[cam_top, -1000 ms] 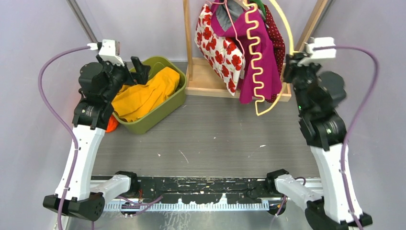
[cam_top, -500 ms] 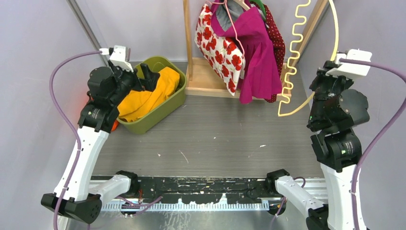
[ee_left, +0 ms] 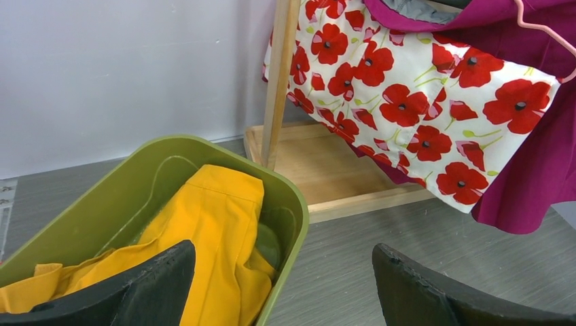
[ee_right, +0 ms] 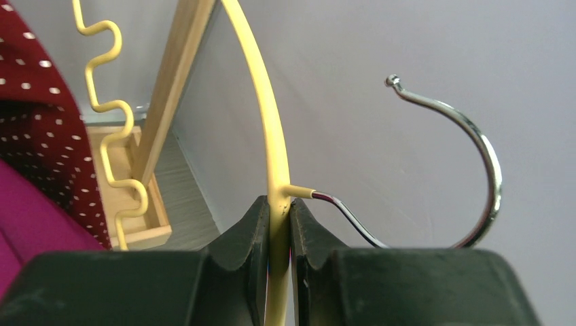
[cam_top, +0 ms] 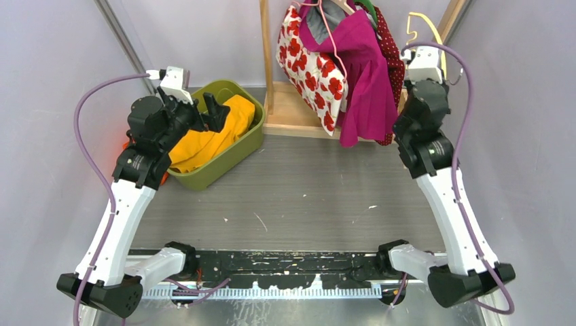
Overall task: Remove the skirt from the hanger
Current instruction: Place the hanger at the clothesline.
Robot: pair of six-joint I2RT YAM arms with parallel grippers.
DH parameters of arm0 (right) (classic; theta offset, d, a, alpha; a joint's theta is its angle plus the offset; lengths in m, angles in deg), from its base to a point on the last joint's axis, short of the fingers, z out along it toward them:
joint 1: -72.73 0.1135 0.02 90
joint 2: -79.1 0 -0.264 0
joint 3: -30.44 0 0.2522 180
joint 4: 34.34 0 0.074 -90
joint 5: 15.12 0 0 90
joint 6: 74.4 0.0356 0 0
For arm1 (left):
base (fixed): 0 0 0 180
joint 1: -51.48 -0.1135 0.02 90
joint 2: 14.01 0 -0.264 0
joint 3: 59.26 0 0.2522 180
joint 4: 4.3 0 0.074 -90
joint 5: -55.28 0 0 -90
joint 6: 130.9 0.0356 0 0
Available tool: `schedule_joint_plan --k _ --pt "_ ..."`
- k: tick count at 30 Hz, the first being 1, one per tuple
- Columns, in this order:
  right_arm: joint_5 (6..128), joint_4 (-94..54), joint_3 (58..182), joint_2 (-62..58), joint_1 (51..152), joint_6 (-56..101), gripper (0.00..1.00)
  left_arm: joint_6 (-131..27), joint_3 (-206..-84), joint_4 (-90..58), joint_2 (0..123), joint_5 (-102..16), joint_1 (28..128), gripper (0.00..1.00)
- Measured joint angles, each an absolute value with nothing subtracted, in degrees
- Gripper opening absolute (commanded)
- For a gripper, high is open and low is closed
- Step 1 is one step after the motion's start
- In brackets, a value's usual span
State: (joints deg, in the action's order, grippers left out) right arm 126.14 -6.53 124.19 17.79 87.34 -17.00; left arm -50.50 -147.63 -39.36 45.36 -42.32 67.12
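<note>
The yellow skirt (cam_top: 204,132) lies crumpled in the green bin (cam_top: 234,155); it also shows in the left wrist view (ee_left: 204,251). My left gripper (cam_top: 206,109) hangs open and empty just above the bin's right end (ee_left: 283,255). My right gripper (cam_top: 428,53) is raised beside the rack's right post and is shut on the bare yellow hanger (cam_top: 426,19). In the right wrist view the jaws (ee_right: 278,210) clamp the hanger's yellow bar (ee_right: 261,102), with its metal hook (ee_right: 475,136) to the right and its wavy bar to the left. No garment hangs on it.
A wooden rack (cam_top: 292,119) at the back carries a poppy-print garment (cam_top: 309,64), a magenta one (cam_top: 367,81) and a red dotted one (cam_top: 392,54). The rack's right post (ee_right: 170,88) stands close to the hanger. Grey walls close in both sides.
My right arm has swung the yellow hanger from in front of the hanging clothes out to the right, then down and back beside the rack's right post. My left gripper has shifted slightly right.
</note>
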Motion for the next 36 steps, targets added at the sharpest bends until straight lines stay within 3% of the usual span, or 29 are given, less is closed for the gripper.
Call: schedule_joint_plan --k 10,23,36 --pt "123.39 -12.3 129.65 4.43 86.31 -18.86 0.01 -48.08 -148.22 -40.34 45.32 -40.24 67.12 0.99" --pt "114.29 -13.57 147.91 -11.98 74.55 -18.36 0.01 -45.47 -149.25 -43.16 44.53 -36.42 67.12 0.99" --pt "110.36 -14.25 151.88 -15.02 72.85 -21.0 0.01 -45.19 -149.71 -43.4 45.74 -35.15 67.12 0.99"
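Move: The right hand holds the empty yellow hanger near its hook; the free right end of the clothesline, out of view, should lie some 20 cm ahead, 6 cm left and 8 cm higher. The right post stands 19 cm ahead and 4 cm left. The red dotted skirt hangs 13 cm ahead, 11 cm left and 10 cm lower, the magenta skirt 10 cm ahead, 18 cm left and 15 cm lower. From the left hand, that line end is about 18 cm ahead, 48 cm right, 14 cm higher. Forward towards the rack goes the right hand, about 16 cm: it first dips a couple of centimetres, then climbs and swings some 6 cm to the right, slowing to a near stop beside the red dotted skirt. The fingers keep their pinch on the hanger and the wrist hardly turns. The open left hand drifts about 2.5 cm left by the basket. ##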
